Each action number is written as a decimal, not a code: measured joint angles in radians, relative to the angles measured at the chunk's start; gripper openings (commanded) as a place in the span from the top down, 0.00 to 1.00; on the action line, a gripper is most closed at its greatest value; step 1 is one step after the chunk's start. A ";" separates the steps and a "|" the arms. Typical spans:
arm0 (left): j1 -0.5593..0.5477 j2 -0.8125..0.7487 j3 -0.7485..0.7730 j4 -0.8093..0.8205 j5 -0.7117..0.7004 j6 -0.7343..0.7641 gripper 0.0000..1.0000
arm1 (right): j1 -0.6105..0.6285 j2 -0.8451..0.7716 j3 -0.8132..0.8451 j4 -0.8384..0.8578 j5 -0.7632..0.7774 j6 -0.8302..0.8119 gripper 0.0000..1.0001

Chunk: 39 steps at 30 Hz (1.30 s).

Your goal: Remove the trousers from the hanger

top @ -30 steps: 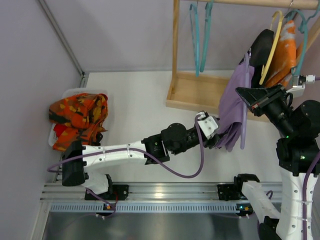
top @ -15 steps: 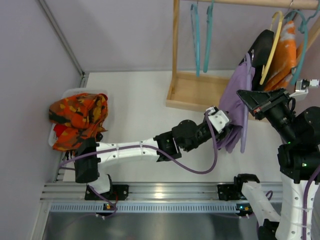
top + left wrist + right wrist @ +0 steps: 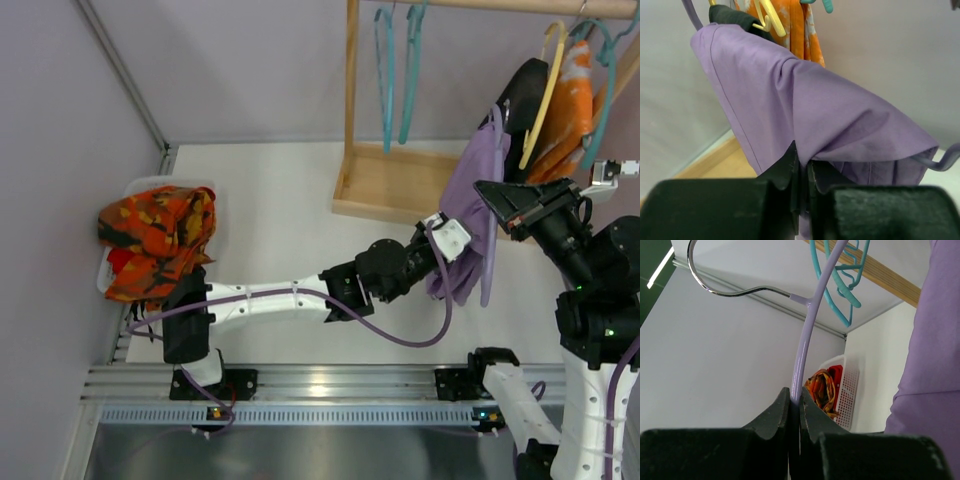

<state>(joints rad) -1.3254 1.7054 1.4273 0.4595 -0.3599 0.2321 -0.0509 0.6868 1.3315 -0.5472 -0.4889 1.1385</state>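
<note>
The lavender trousers [image 3: 468, 205] hang folded over the lavender hanger [image 3: 489, 255] at the right, in front of the rack. My left gripper [image 3: 458, 248] reaches in from the left and is shut on a fold of the trousers [image 3: 815, 100]; in the left wrist view the cloth is pinched between the black fingers at the left gripper [image 3: 802, 159]. One end of the hanger [image 3: 936, 162] pokes out from under the cloth. My right gripper [image 3: 485, 190] is shut on the hanger [image 3: 805, 350] just below its silver hook [image 3: 715, 290], as the right gripper [image 3: 795, 396] shows.
A wooden rack [image 3: 352, 100] stands at the back with teal hangers [image 3: 395, 70], a yellow hanger [image 3: 545, 85], an orange garment [image 3: 572, 90] and a black garment [image 3: 522, 95]. A white basket [image 3: 140, 185] of orange patterned clothes [image 3: 155, 240] sits at the left.
My left arm has stretched further right into the trousers and its jaws have closed on the cloth. The right gripper rose slightly with the hanger, then held still.
</note>
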 measured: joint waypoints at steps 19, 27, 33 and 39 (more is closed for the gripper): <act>0.004 -0.078 0.063 -0.092 -0.040 0.072 1.00 | 0.000 -0.019 -0.178 0.093 -0.002 -0.006 1.00; 0.003 -0.127 0.158 -0.155 -0.064 0.144 1.00 | 0.000 -0.019 -0.215 0.144 0.026 -0.047 1.00; 0.003 -0.128 0.255 -0.205 -0.079 0.234 1.00 | 0.000 -0.027 -0.277 0.170 0.066 -0.097 1.00; 0.003 -0.128 0.385 -0.239 -0.110 0.327 1.00 | 0.000 -0.040 -0.332 0.174 0.101 -0.170 1.00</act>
<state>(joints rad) -1.3220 1.5772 1.8126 0.2203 -0.4698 0.5594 -0.0505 0.6468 0.9993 -0.3733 -0.3882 0.9684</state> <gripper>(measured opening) 0.054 0.059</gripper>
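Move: The left gripper's fingers are around the lower part of the purple trousers; the trousers' middle is about 3 cm ahead, 3 cm to its right and 3 cm above. From the right gripper, which already holds the lilac hanger, the trousers' middle lies roughly 10 cm below and 1 cm left. The dark garment hangs some 18 cm ahead of the left gripper, 6 cm right and 3 cm above, with the yellow hanger about 22 cm ahead, 8 cm right and 8 cm above. Finish closing the left fingers on the purple cloth, then haul it up about 19 cm and some 9 cm left, away from the dark garment, tipping the fingers up roughly 15 degrees. Meanwhile keep the right gripper shut on the lilac hanger and draw it down past the rising cloth, about 9 cm, and about half as far forward. ##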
